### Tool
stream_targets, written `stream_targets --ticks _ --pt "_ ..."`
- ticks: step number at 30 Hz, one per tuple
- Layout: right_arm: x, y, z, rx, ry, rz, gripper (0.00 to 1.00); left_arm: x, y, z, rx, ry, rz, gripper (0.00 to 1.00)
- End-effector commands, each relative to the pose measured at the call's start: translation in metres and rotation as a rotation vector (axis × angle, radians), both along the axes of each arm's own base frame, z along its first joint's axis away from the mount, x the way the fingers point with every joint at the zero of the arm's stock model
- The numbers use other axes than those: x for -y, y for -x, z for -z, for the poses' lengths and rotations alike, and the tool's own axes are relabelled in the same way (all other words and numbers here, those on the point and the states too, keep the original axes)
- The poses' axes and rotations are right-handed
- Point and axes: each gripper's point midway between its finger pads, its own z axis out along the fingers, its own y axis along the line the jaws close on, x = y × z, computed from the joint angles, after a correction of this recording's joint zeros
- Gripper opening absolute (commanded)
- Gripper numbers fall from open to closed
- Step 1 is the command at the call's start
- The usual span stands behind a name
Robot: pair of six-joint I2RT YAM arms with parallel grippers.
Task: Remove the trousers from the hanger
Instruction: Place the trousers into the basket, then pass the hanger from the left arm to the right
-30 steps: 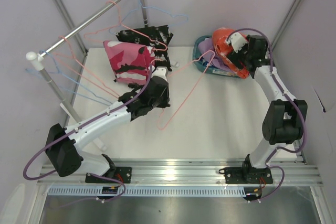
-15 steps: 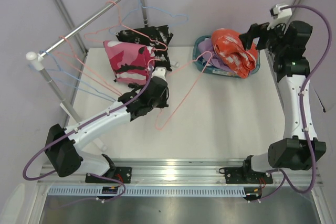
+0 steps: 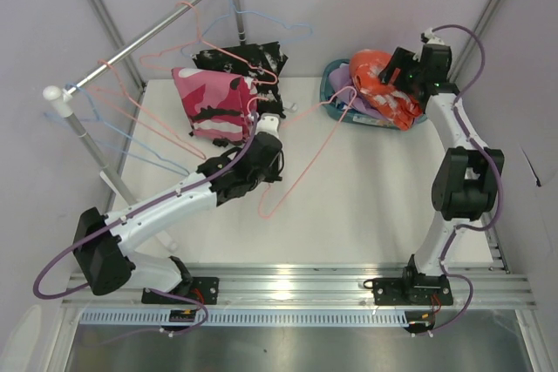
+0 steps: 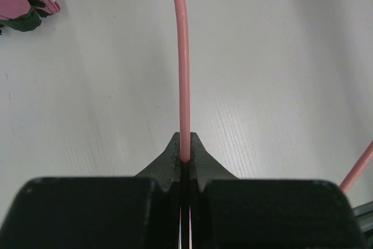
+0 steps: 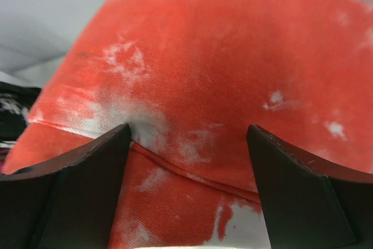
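My left gripper [image 3: 272, 165] [image 4: 185, 155] is shut on the wire of a bare pink hanger [image 3: 305, 158] [image 4: 184, 74], which slants across the white table toward the basket. A heap of orange trousers [image 3: 384, 93] [image 5: 198, 56] tops that teal basket [image 3: 330, 84], with lavender cloth [image 3: 345, 104] under it. Just above the orange cloth, my right gripper [image 3: 394, 71] [image 5: 189, 135] stands open with its fingers wide apart. Pink-magenta trousers [image 3: 214, 102] and black speckled trousers [image 3: 244, 58] hang on hangers at the back left.
A metal rail [image 3: 139, 37] on white-capped posts crosses the back left corner and carries several bare pink and blue hangers [image 3: 131, 128]. Grey walls close in the back and both sides. The table [image 3: 366, 206] is white.
The right arm swung out to the right, away from the basket, then came back over the orange trousers. The left gripper and its hanger shifted slightly.
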Motion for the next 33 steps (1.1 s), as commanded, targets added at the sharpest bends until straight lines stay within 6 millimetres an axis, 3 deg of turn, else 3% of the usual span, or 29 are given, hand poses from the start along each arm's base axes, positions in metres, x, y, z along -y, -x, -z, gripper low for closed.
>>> stream_targets --ticks 1,3,5,6,8,9,12,13,15,17,18,20,21,23,24,26,27,33 --pt "-0.005 -0.007 0.012 -0.027 0.027 0.009 0.86 -0.004 -0.006 -0.031 0.084 0.028 -0.026 0.00" --pt "-0.006 -0.004 0.021 -0.070 0.023 0.007 0.86 -0.008 -0.007 -0.034 0.101 0.002 -0.035 0.00" --pt "-0.001 0.001 0.008 -0.063 0.046 0.024 0.87 -0.011 -0.008 -0.034 0.110 -0.019 -0.037 0.00" --pt "0.001 0.003 -0.024 -0.002 0.058 0.028 0.87 -0.012 -0.008 -0.034 0.116 -0.030 -0.031 0.00" --pt "0.001 0.012 -0.062 0.051 0.066 0.028 0.88 -0.013 -0.010 -0.034 0.126 -0.047 -0.027 0.00" --pt "-0.001 0.021 -0.106 0.132 0.062 0.026 0.89 -0.013 -0.011 -0.036 0.135 -0.059 -0.022 0.00" --pt "-0.012 0.046 -0.156 0.215 0.046 0.007 0.88 -0.015 -0.016 -0.039 0.158 -0.091 -0.035 0.00" --pt "-0.016 0.065 -0.179 0.261 0.046 0.000 0.88 -0.015 -0.018 -0.041 0.164 -0.095 -0.040 0.00" --pt "-0.045 0.084 -0.190 0.279 0.019 -0.066 0.86 -0.017 -0.022 -0.045 0.179 -0.108 -0.052 0.00" --pt "-0.068 0.109 -0.184 0.260 -0.016 -0.123 0.82 -0.016 -0.024 -0.051 0.190 -0.106 -0.063 0.00" --pt "-0.096 0.121 -0.180 0.246 -0.041 -0.189 0.77 -0.017 -0.024 -0.052 0.193 -0.116 -0.063 0.00" --pt "-0.124 0.144 -0.154 0.170 -0.071 -0.237 0.71 -0.019 -0.026 -0.055 0.200 -0.125 -0.074 0.00" --pt "-0.154 0.159 -0.144 0.141 -0.074 -0.297 0.69 -0.018 -0.027 -0.061 0.212 -0.118 -0.073 0.00" --pt "-0.174 0.179 -0.119 0.069 -0.091 -0.309 0.63 -0.018 -0.028 -0.067 0.225 -0.112 -0.075 0.00" --pt "-0.195 0.194 -0.112 0.050 -0.097 -0.360 0.62 -0.018 -0.028 -0.074 0.236 -0.100 -0.074 0.00" --pt "-0.204 0.201 -0.102 0.033 -0.131 -0.340 0.60 -0.015 -0.027 -0.080 0.242 -0.081 -0.061 0.00" --pt "-0.208 0.208 -0.086 0.007 -0.131 -0.350 0.59 -0.016 -0.025 -0.087 0.251 -0.062 -0.056 0.00" --pt "-0.235 0.213 -0.064 -0.036 -0.130 -0.420 0.48 -0.013 -0.013 -0.105 0.262 0.029 -0.027 0.00"
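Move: The long bar of the pink hanger, its middle free for the right hand to take, lies about 23 cm back and 22 cm to the left of it, near its height. Close below the right hand are the orange trousers, some 3 cm back and 5 below; the basket's middle is about 5 cm back, 5 left and 13 below. From the left hand, which still grips the hanger, the bar's middle is roughly 9 cm ahead, 15 right and slightly higher. Right hand dips, arcs back-left some 30 cm, narrowing about the hanger's bar, which the left hand raises 5 cm. ##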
